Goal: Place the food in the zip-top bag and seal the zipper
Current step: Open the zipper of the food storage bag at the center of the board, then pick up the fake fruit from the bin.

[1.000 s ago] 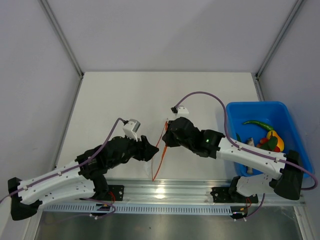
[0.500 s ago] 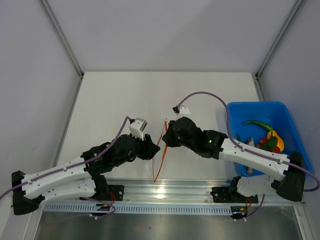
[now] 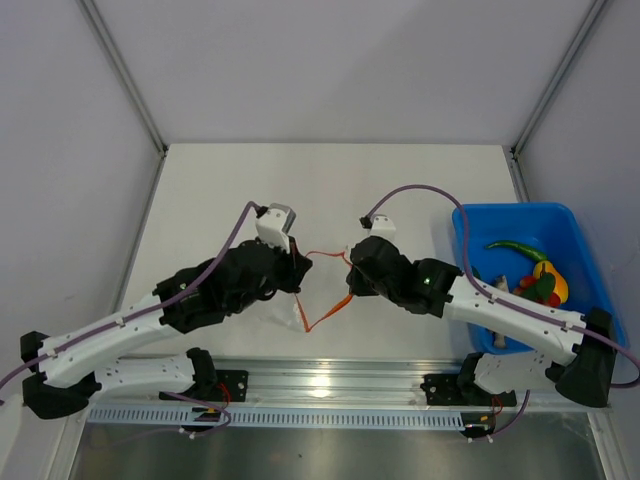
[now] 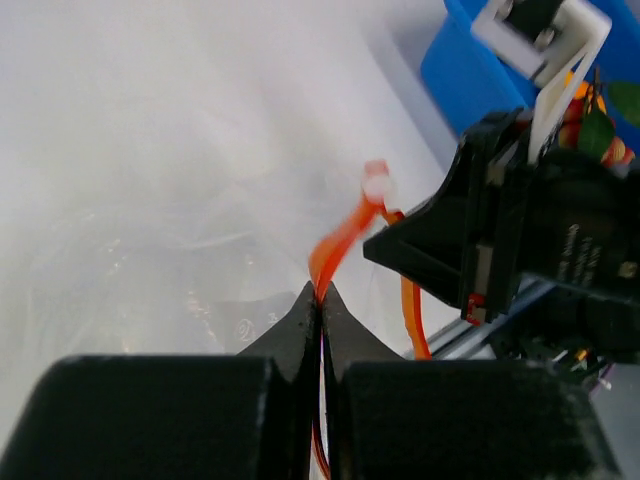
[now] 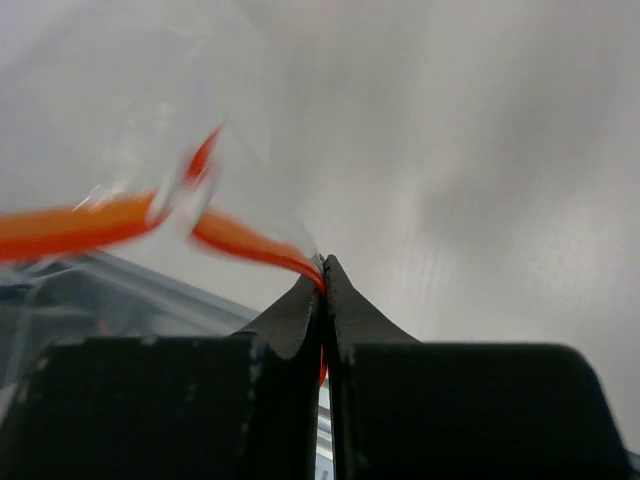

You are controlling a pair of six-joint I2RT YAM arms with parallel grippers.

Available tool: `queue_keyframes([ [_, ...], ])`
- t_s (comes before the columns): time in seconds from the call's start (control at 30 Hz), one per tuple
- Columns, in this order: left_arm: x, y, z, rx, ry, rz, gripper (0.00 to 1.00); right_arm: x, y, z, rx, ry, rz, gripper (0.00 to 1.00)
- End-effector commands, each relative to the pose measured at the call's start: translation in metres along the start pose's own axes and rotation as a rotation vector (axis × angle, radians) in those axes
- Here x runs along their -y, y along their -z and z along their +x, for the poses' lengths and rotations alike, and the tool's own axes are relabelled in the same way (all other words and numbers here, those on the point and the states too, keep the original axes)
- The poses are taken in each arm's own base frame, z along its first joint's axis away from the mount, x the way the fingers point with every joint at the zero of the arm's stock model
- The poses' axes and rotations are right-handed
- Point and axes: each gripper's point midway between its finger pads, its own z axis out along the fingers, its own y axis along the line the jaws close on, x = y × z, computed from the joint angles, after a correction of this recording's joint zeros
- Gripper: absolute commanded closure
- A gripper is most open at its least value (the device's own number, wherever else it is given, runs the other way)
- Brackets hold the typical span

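The clear zip-top bag [image 4: 150,250] hangs between my two grippers over the table's near middle. Its orange-red zipper [image 3: 325,318] is spread into an open loop. My left gripper [image 3: 300,272] is shut on one side of the strip [image 4: 335,245], just below a pale slider tab [image 4: 377,186]. My right gripper [image 3: 351,281] is shut on the other side of the strip [image 5: 245,242]. The food lies in the blue bin [image 3: 570,225] at the right: a green pepper [image 3: 515,247], a yellow-orange pepper [image 3: 552,277] and red tomatoes [image 3: 528,288].
The blue bin stands at the table's right edge, beside the right arm; it also shows in the left wrist view [image 4: 465,75]. A metal rail [image 3: 320,385] runs along the near edge. Grey walls close the table at back and sides.
The zipper strip was one nearly straight line between the grippers. The left gripper has moved away and left, the right gripper right, and the bag's mouth is pulled open into a loop.
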Motion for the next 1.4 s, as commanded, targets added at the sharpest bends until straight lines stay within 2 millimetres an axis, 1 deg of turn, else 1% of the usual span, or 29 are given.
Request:
queue_keyframes([
  [0.0, -0.015, 0.010, -0.028, 0.065, -0.017, -0.107, 0.99, 0.043, 0.000, 0.009, -0.028, 0.051, 0.189, 1.00],
  [0.07, -0.019, 0.009, -0.030, 0.083, -0.006, -0.136, 1.00, 0.048, -0.001, 0.010, -0.037, 0.052, 0.205, 1.00],
  [0.1, -0.020, 0.007, -0.026, 0.075, -0.009, -0.138, 0.99, 0.048, -0.001, 0.011, -0.043, 0.056, 0.200, 1.00],
  [0.13, -0.017, 0.005, -0.026, 0.078, -0.002, -0.123, 0.99, 0.048, -0.003, 0.012, -0.046, 0.060, 0.200, 1.00],
  [0.27, -0.017, -0.010, 0.000, 0.032, 0.019, -0.122, 0.99, 0.049, -0.008, 0.010, -0.051, 0.060, 0.197, 1.00],
  [0.37, -0.019, -0.020, 0.014, 0.033, 0.059, -0.116, 0.99, 0.048, -0.008, 0.006, -0.046, 0.059, 0.190, 0.93],
  [0.4, -0.018, -0.022, 0.016, 0.036, 0.066, -0.110, 0.99, 0.047, -0.007, 0.005, -0.042, 0.058, 0.184, 0.77],
  [0.47, -0.016, -0.030, 0.021, 0.036, 0.076, -0.107, 0.99, 0.045, 0.002, 0.001, -0.025, 0.043, 0.162, 0.67],
  [0.5, -0.014, -0.033, 0.022, 0.031, 0.075, -0.103, 1.00, 0.045, 0.005, 0.000, -0.021, 0.041, 0.152, 0.57],
  [0.53, -0.009, -0.038, 0.021, 0.024, 0.073, -0.103, 0.99, 0.045, 0.015, -0.004, -0.008, 0.031, 0.140, 0.50],
  [0.57, -0.007, -0.041, 0.022, 0.014, 0.065, -0.103, 1.00, 0.046, 0.021, -0.007, 0.002, 0.021, 0.138, 0.40],
  [0.63, -0.001, -0.047, 0.020, 0.002, 0.054, -0.096, 0.99, 0.052, 0.035, -0.010, 0.008, 0.002, 0.151, 0.34],
  [0.67, 0.002, -0.053, 0.020, -0.009, 0.038, -0.101, 0.99, 0.057, 0.047, -0.019, 0.048, -0.022, 0.157, 0.30],
  [0.7, 0.006, -0.055, 0.017, -0.007, 0.034, -0.094, 1.00, 0.061, 0.055, -0.022, 0.064, -0.041, 0.171, 0.22],
  [0.73, 0.007, -0.058, 0.017, -0.010, 0.027, -0.096, 0.99, 0.066, 0.062, -0.024, 0.079, -0.059, 0.181, 0.19],
  [0.77, 0.012, -0.062, 0.010, -0.007, 0.020, -0.089, 0.99, 0.075, 0.077, -0.030, 0.111, -0.096, 0.195, 0.13],
  [0.83, 0.013, -0.068, 0.013, -0.026, 0.007, -0.087, 1.00, 0.085, 0.089, -0.034, 0.141, -0.135, 0.203, 0.06],
  [0.87, 0.016, -0.070, 0.010, -0.029, 0.002, -0.079, 1.00, 0.094, 0.100, -0.035, 0.164, -0.165, 0.206, 0.01],
  [0.97, 0.023, -0.077, 0.010, -0.057, -0.005, -0.059, 0.99, 0.125, 0.116, -0.046, 0.254, -0.237, 0.287, 0.01],
  [1.0, 0.025, -0.079, 0.011, -0.064, -0.008, -0.054, 1.00, 0.141, 0.127, -0.048, 0.281, -0.245, 0.335, 0.01],
  [1.03, 0.029, -0.080, 0.010, -0.064, -0.009, -0.037, 0.99, 0.151, 0.133, -0.051, 0.297, -0.256, 0.374, 0.01],
  [1.07, 0.031, -0.081, 0.010, -0.066, -0.008, -0.029, 0.99, 0.169, 0.140, -0.057, 0.326, -0.290, 0.450, 0.01],
  [1.13, 0.033, -0.082, 0.012, -0.073, -0.008, -0.016, 1.00, 0.196, 0.152, -0.062, 0.340, -0.276, 0.587, 0.01],
  [1.17, 0.036, -0.083, 0.012, -0.076, -0.007, -0.003, 1.00, 0.217, 0.160, -0.066, 0.354, -0.310, 0.683, 0.01],
  [1.2, 0.036, -0.083, 0.014, -0.081, -0.009, 0.003, 1.00, 0.230, 0.164, -0.068, 0.332, -0.270, 0.746, 0.01],
  [1.27, 0.040, -0.083, 0.014, -0.088, -0.005, 0.023, 1.00, 0.249, 0.159, -0.072, 0.285, -0.273, 0.819, 0.01],
  [1.3, 0.040, -0.083, 0.015, -0.090, -0.005, 0.029, 0.99, 0.272, 0.165, -0.073, 0.281, -0.332, 0.896, 0.01],
  [1.33, 0.041, -0.083, 0.015, -0.091, -0.006, 0.036, 0.99, 0.285, 0.159, -0.076, 0.251, -0.314, 0.916, 0.01],
  [1.37, 0.042, -0.083, 0.014, -0.091, -0.005, 0.043, 0.99, 0.292, 0.153, -0.074, 0.222, -0.339, 0.901, 0.01],
])
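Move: The open zipper mouth hangs between the hands, its middle about 5 cm right of the left gripper and 1 cm back. Its slider end is some 9 cm right and 4 cm ahead of the left hand; its near corner is 2 cm right and 9 cm back. From the right hand, which pinches the right lip, the blue bin lies about 46 cm right, 5 cm ahead and 16 cm below. The fish is 38 cm right and 2 cm back, the yellow pepper 51 cm right and 7 cm ahead. The zipper's right lip is drawn a little right and down, then let go as the right fingers open wide; that hand rises some 8 cm, easing back slightly, and swings right to the blue bin's left side, about 31 cm in all, turning clockwise. Still pinching the left lip, the left hand lifts briefly, sinks to about 6 cm below its start, then carries the bag some 7 cm right and a little forward. ##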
